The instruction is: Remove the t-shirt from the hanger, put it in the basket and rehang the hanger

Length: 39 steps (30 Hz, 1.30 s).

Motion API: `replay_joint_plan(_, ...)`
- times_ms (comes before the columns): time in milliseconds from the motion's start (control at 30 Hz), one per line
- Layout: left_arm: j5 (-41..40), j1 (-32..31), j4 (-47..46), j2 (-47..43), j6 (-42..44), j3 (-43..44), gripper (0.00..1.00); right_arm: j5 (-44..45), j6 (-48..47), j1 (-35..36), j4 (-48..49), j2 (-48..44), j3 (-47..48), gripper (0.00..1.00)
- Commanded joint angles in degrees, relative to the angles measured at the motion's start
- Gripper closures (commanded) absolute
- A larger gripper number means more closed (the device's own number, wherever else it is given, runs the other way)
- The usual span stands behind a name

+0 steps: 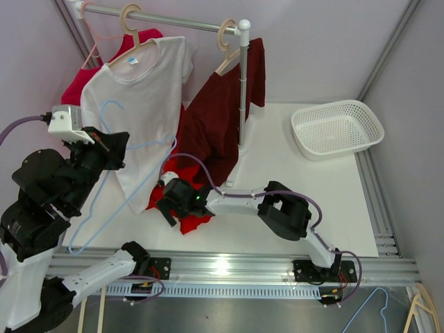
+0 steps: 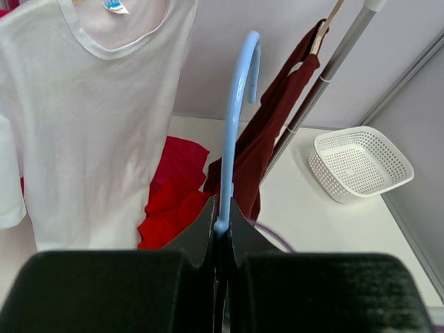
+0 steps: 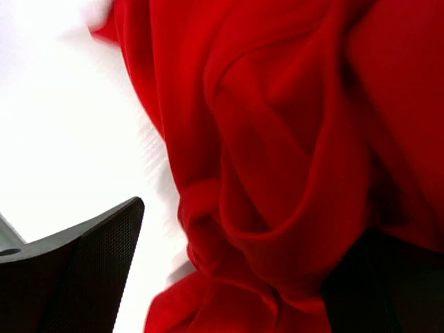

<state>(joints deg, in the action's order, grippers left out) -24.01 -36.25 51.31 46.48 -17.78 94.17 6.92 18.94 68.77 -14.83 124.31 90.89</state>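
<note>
The light-blue hanger (image 1: 142, 146) is bare; in the left wrist view (image 2: 236, 125) its hook points up. My left gripper (image 1: 114, 149) is shut on the hanger's neck (image 2: 222, 225) and holds it up in front of the rack. The red t-shirt (image 1: 189, 223) lies crumpled on the white table, off the hanger; it also shows in the left wrist view (image 2: 173, 201). My right gripper (image 1: 170, 201) is low over it. In the right wrist view the jaws stand wide apart with red cloth (image 3: 291, 139) bunched between them; one finger (image 3: 83, 263) is clear of the cloth.
A white t-shirt (image 1: 142, 90) and a dark red garment (image 1: 215, 118) hang on wooden hangers from the rail (image 1: 173, 21). The rack post (image 1: 243, 90) stands mid-table. A white basket (image 1: 338, 128) sits at the back right. Spare hangers (image 1: 371, 309) lie below the table front.
</note>
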Motion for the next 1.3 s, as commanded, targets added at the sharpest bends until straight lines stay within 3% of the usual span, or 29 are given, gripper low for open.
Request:
replay_joint_plan(0, 0.8, 0.1, -5.9, 1.2, 3.4, -0.2, 0.99, 2.4, -1.6, 2.3, -8.4, 5.5, 3.9, 0.01)
replay_joint_plan(33, 0.9, 0.1, -6.6, 1.2, 3.7, -0.3, 0.99, 2.4, -1.1, 2.6, -8.8, 6.9, 3.8, 0.03)
replay_joint_plan(67, 0.8, 0.2, -7.0, 1.6, 3.9, -0.6, 0.99, 2.4, -0.8, 2.7, -8.9, 7.1, 3.1, 0.23)
replay_joint_plan(133, -0.2, 0.4, -7.8, 2.4, 4.2, -1.4, 0.99, 2.5, 0.2, 3.0, -8.1, 6.0, 0.7, 0.39)
replay_joint_plan(233, 0.4, 1.7, -7.4, 3.7, 3.4, -1.4, 0.99, 4.7, 1.5, 3.6, -7.0, 3.3, -5.7, 1.00)
replay_joint_plan(333, 4.0, 5.3, -7.3, 5.3, 1.7, -1.5, 0.99, 6.8, 2.8, 4.9, -6.1, -4.8, -14.0, 1.00)
replay_joint_plan(500, 10.1, 10.6, -8.2, 7.8, 0.0, -1.3, 0.99, 8.6, 5.1, 6.1, -6.7, -33.4, -27.0, 1.00)
replay_joint_plan(600, 12.2, 12.5, -8.4, 9.5, -0.4, -0.7, 0.99, 6.4, 5.5, 3.6, -9.8, -50.8, -28.0, 1.00)
replay_joint_plan(733, 12.4, 14.1, -7.3, 11.3, -0.8, 1.7, 0.99, 7.3, 5.3, -4.9, -17.8, -64.2, -22.3, 1.00)
replay_joint_plan(900, 8.6, 15.1, -4.9, 13.1, -2.5, 3.0, 0.99, 11.6, 4.3, -21.8, -22.2, -67.8, -15.0, 1.00)
replay_joint_plan(1167, 10.4, 18.8, -6.9, 15.7, -2.4, 2.2, 0.99, -2.7, 5.6, -52.1, -16.8, -56.7, 1.8, 1.00)
replay_joint_plan(1267, 12.0, 19.5, -9.8, 16.2, -1.6, 0.7, 0.99, -6.3, 5.5, -58.8, -17.9, -49.5, 12.1, 1.00)
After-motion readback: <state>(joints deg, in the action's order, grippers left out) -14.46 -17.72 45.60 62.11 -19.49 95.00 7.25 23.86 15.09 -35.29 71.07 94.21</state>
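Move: The red t-shirt lies bunched almost between the right hand's open fingers, its middle about 3 cm ahead, 6 cm right and 1 cm below. The maroon t-shirt hangs roughly 18 cm ahead, 18 cm right and 25 cm up; the white basket is some 28 cm ahead and 60 cm right, near table height. For the left hand, the white t-shirt hangs about 19 cm ahead, 6 cm left and 18 cm lower, the red t-shirt 9 cm ahead, 6 cm right and 45 cm below. Down barely 1.5 cm first, the right hand shuts on the red t-shirt, draws back and right, then sweeps it up and right about 40 cm, turning forward towards the basket while the wrist swings some 55 degrees clockwise and the fingers tip up. The left hand, still pinching the empty blue hanger, advances about 10 cm towards the white t-shirt, sinking slightly. ##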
